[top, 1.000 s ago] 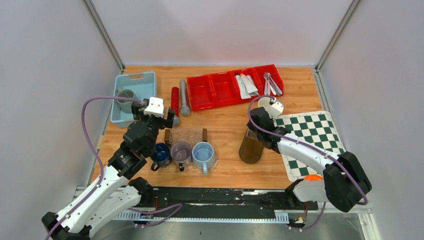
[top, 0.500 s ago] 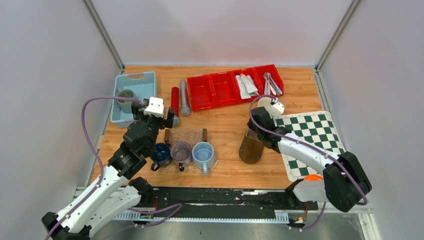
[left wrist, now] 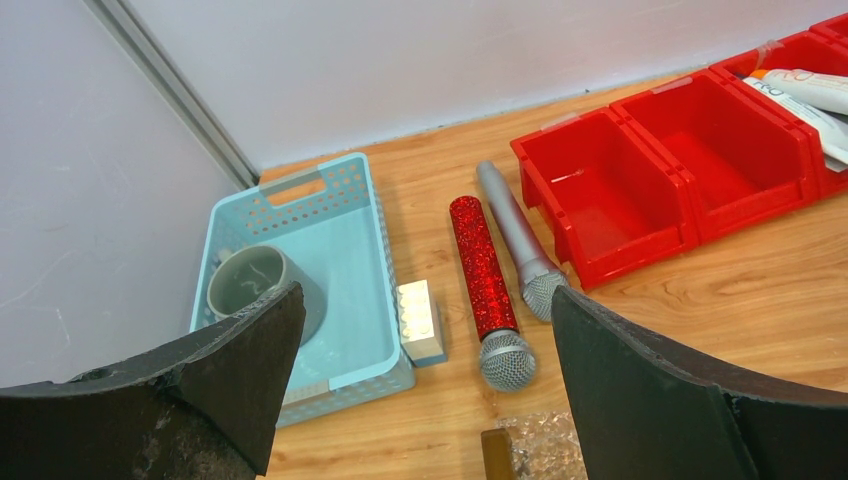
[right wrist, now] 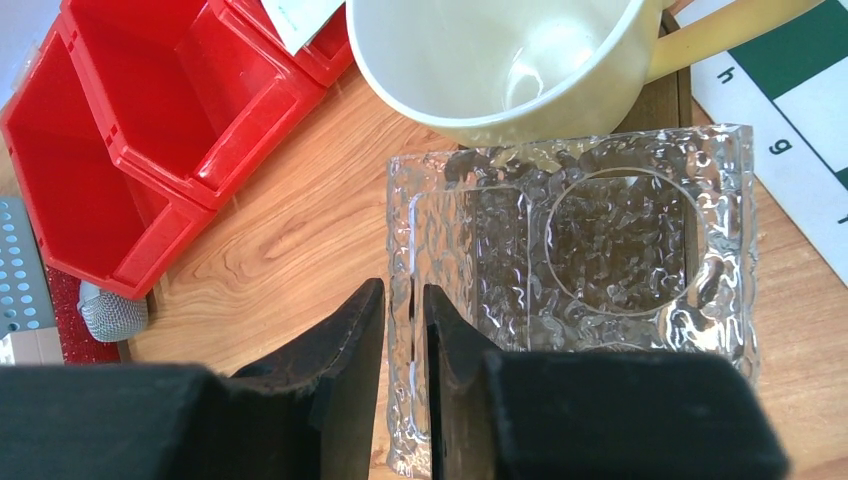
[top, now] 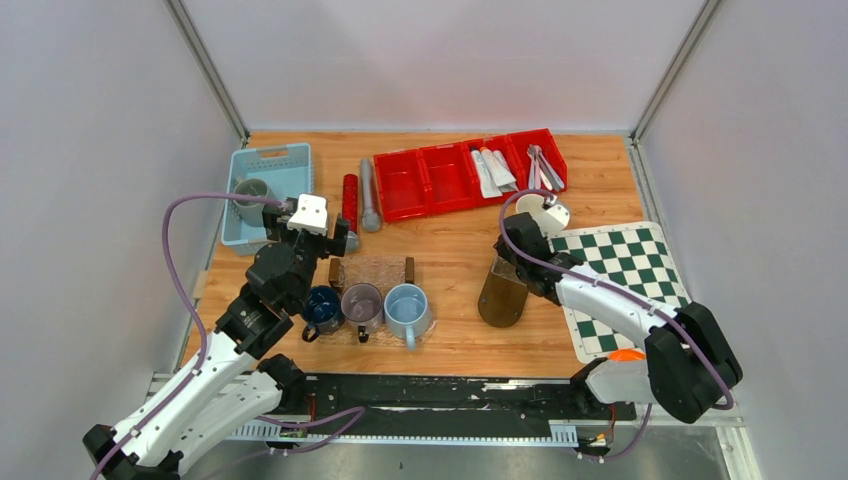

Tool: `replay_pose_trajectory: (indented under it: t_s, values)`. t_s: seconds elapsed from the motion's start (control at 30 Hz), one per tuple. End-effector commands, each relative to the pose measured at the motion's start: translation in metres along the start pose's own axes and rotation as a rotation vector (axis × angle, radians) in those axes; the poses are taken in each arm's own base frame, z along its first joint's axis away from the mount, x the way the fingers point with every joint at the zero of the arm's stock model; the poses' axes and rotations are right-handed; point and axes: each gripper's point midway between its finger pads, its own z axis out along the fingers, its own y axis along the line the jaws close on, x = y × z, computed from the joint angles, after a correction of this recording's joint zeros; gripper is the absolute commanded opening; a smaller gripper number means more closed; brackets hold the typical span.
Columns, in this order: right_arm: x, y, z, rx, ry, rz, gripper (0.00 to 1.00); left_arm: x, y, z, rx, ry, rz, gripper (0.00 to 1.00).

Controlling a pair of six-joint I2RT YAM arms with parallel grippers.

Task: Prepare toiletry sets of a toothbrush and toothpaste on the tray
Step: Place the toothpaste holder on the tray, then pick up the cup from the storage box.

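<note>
Toothpaste tubes [top: 492,170] lie in one compartment of the red bins [top: 430,180], and thin pale spoons and forks [top: 542,168] lie in the rightmost one. A tube [left wrist: 815,90] shows at the top right of the left wrist view. A clear, ripple-textured tray [right wrist: 600,230] with a round recess lies under my right gripper [right wrist: 404,320]. Its jaws stand narrowly on either side of the tray's left wall. In the top view this gripper [top: 510,250] is over the tray [top: 502,295]. My left gripper [left wrist: 425,400] hangs wide open and holds nothing, above the table by the basket.
A cream mug [right wrist: 500,60] stands just beyond the tray. A pale blue basket [top: 265,190] holds a grey mug. A red microphone [left wrist: 485,280], a grey microphone [left wrist: 515,240] and a small brick [left wrist: 420,320] lie nearby. Three mugs [top: 362,305] and a chessboard [top: 620,285] lie near the front.
</note>
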Motion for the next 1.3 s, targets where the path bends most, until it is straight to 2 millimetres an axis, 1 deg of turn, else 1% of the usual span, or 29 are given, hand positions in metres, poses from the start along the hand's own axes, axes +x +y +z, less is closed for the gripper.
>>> replay_pose_trajectory:
  t_s: [0.0,0.23,0.33,0.5,0.6,0.67,0.7,0.8,0.87,1.0,1.1,1.2,1.27]
  values:
    - [-0.018,0.014,-0.005,-0.032,-0.038,0.019,0.24,-0.011,0.005,-0.001,-0.012,-0.041,-0.017,1.0]
    - [-0.026,0.022,-0.014,-0.056,-0.037,0.004,0.3,-0.011,0.004,-0.001,-0.008,-0.042,-0.018,1.0]
    - [-0.033,0.027,-0.021,-0.068,-0.03,-0.016,0.36,-0.011,0.004,-0.001,-0.011,-0.041,-0.016,1.0]
    - [-0.05,0.041,-0.042,-0.108,-0.019,-0.063,0.5,-0.012,0.004,-0.001,-0.011,-0.042,-0.018,1.0]
    - [-0.062,0.057,-0.053,-0.147,-0.009,-0.115,0.67,-0.011,0.004,0.0,-0.011,-0.04,-0.016,1.0]
    - [-0.07,0.067,-0.055,-0.161,0.018,-0.174,0.75,-0.011,0.004,0.0,-0.01,-0.039,-0.016,1.0]
    - [-0.079,0.078,-0.056,-0.177,0.032,-0.193,0.76,-0.01,0.004,0.0,-0.01,-0.038,-0.015,1.0]
    - [-0.09,0.091,-0.046,-0.197,0.104,-0.266,0.78,-0.01,0.004,0.0,-0.011,-0.037,-0.014,1.0]
    - [-0.1,0.097,-0.036,-0.2,0.11,-0.313,0.79,-0.01,0.005,0.0,-0.016,-0.036,-0.011,1.0]
    - [-0.122,0.094,-0.008,-0.169,0.108,-0.358,0.79,-0.008,0.005,0.0,-0.021,-0.031,-0.005,1.0]
    - [-0.133,0.093,0.008,-0.169,0.117,-0.367,0.79,-0.008,0.006,0.001,-0.026,-0.028,-0.001,1.0]
    - [-0.141,0.095,0.016,-0.166,0.111,-0.391,0.79,-0.007,0.007,0.001,-0.036,-0.024,-0.002,1.0]
    - [-0.141,0.097,0.016,-0.178,0.115,-0.399,0.8,-0.005,0.009,0.003,-0.055,-0.015,-0.003,1.0]
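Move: The right hand's fingertips straddle the left wall of the clear toothpaste holder, already standing on the brown tray; its middle is about 5 cm right, 1 cm back and 3 cm below. The yellow mug is 8 cm ahead and 6 cm right, 4 cm down. The toothpaste tubes lie some 18 cm straight ahead, 5 cm lower, the toothbrushes 19 cm ahead and 10 cm right. From the left hand the holder is about 45 cm right, roughly level with it, some 23 cm below. Up off the holder first: the right fingers spread wide and come free of its left wall while the hand climbs nearly 15 cm. Near the top it swings forward about 10 cm towards the toothpaste tubes, sinking some 4 cm again and turning about 20 degrees counter-clockwise with a slight roll, to end open and empty, above and left of the mug. ##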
